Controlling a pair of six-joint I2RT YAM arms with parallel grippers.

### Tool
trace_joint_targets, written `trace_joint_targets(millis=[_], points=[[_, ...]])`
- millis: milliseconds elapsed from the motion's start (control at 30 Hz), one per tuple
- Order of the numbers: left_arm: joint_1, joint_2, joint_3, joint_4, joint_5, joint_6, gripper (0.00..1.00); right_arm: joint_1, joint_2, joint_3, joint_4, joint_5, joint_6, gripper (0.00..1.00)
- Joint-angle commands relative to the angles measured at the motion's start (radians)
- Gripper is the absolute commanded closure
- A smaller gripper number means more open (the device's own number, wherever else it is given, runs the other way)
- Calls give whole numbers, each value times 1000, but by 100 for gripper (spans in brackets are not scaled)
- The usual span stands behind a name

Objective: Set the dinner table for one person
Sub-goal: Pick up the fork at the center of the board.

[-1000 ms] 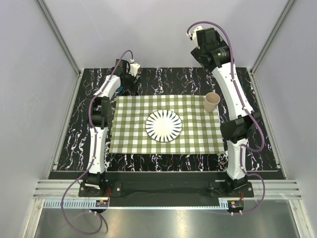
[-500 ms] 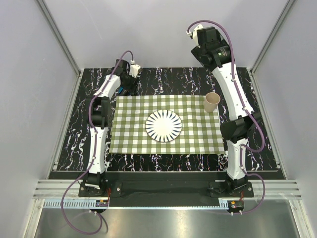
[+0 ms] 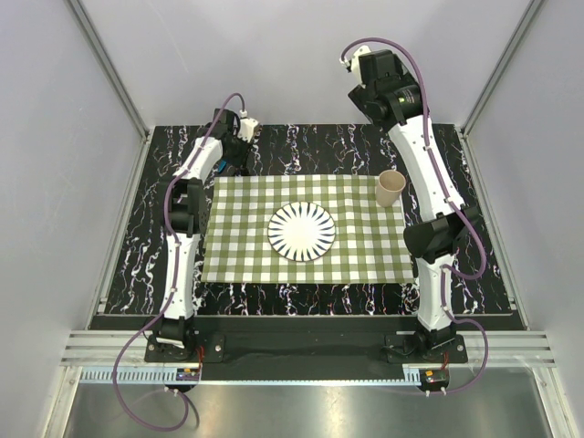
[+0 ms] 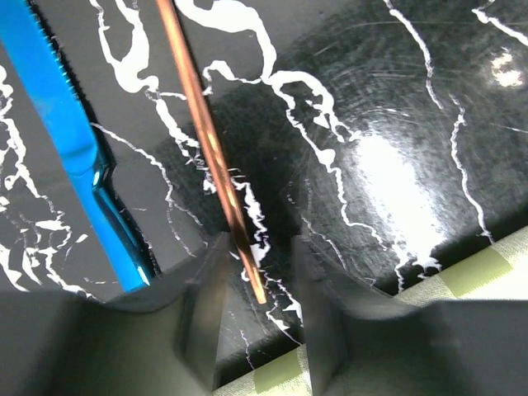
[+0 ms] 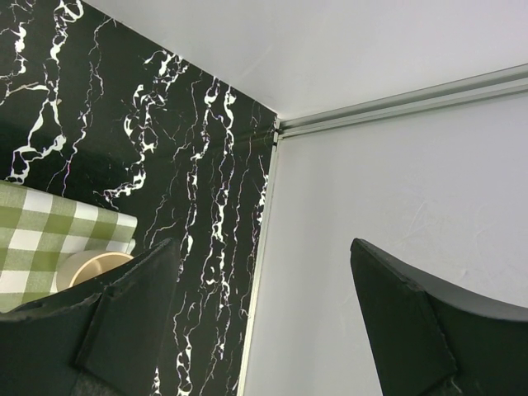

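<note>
The dinner table (image 3: 310,146) is black with white veins. On it lies a green-and-white checked cloth (image 3: 356,255) bearing a striped white plate (image 3: 301,231) and a beige cup (image 3: 391,188). At the back left my left gripper (image 4: 260,243) is down at the tabletop, its jaws either side of the end of a thin copper utensil handle (image 4: 206,140). The handle lies close to the left finger, with a gap to the right one. A blue knife (image 4: 74,157) lies just left of it. My right gripper (image 5: 262,243) hangs open and empty high over the back right corner.
The cloth's back edge (image 4: 483,272) runs just below my left fingers. Grey walls and aluminium rails (image 3: 484,91) enclose the table. In the right wrist view the cup (image 5: 91,266) sits on the cloth's corner, behind my left finger.
My left gripper's jaws have narrowed round the copper handle. The right arm has shifted very slightly; plate and cup are where they were.
</note>
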Motion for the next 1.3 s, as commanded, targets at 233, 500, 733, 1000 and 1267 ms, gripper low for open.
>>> trace_joint_targets(millis=[233,500,733,1000,1267], points=[[13,34,63,16,-106,-21,100,28,-1,55,26,25,-11,9],[15,34,63,22,-117,-21,100,31,2,57,28,27,-13,9],[15,14,58,26,-108,-22,100,29,13,58,28,27,-13,9],[15,-20,44,26,-89,-41,100,29,20,68,28,19,-10,9],[6,-54,32,13,-115,-55,100,32,28,77,28,13,-8,9]])
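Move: The left hand is low over the table with its half-open fingers around the near end of the fork's handle; the fork's middle lies about 7 cm ahead, 2 cm to its right and 1 cm below. The blue knife's middle is some 6 cm ahead and 5 cm to the left, and the plate about 22 cm back and 25 cm to the right. From the raised right hand, the fork is roughly 53 cm left, 16 cm ahead and 35 cm down. The left hand shuts its half-open fingers on the fork's handle, pinching it just short of the near end, while it slides level over the table about 2 cm left towards the blue knife's handle and 1 cm forward, drawing the handle end along. With a slight counter-clockwise turn of some 5 degrees it comes to a stop and then stays down at the same height, fingers fully closed and keeping their pinch without lifting. ##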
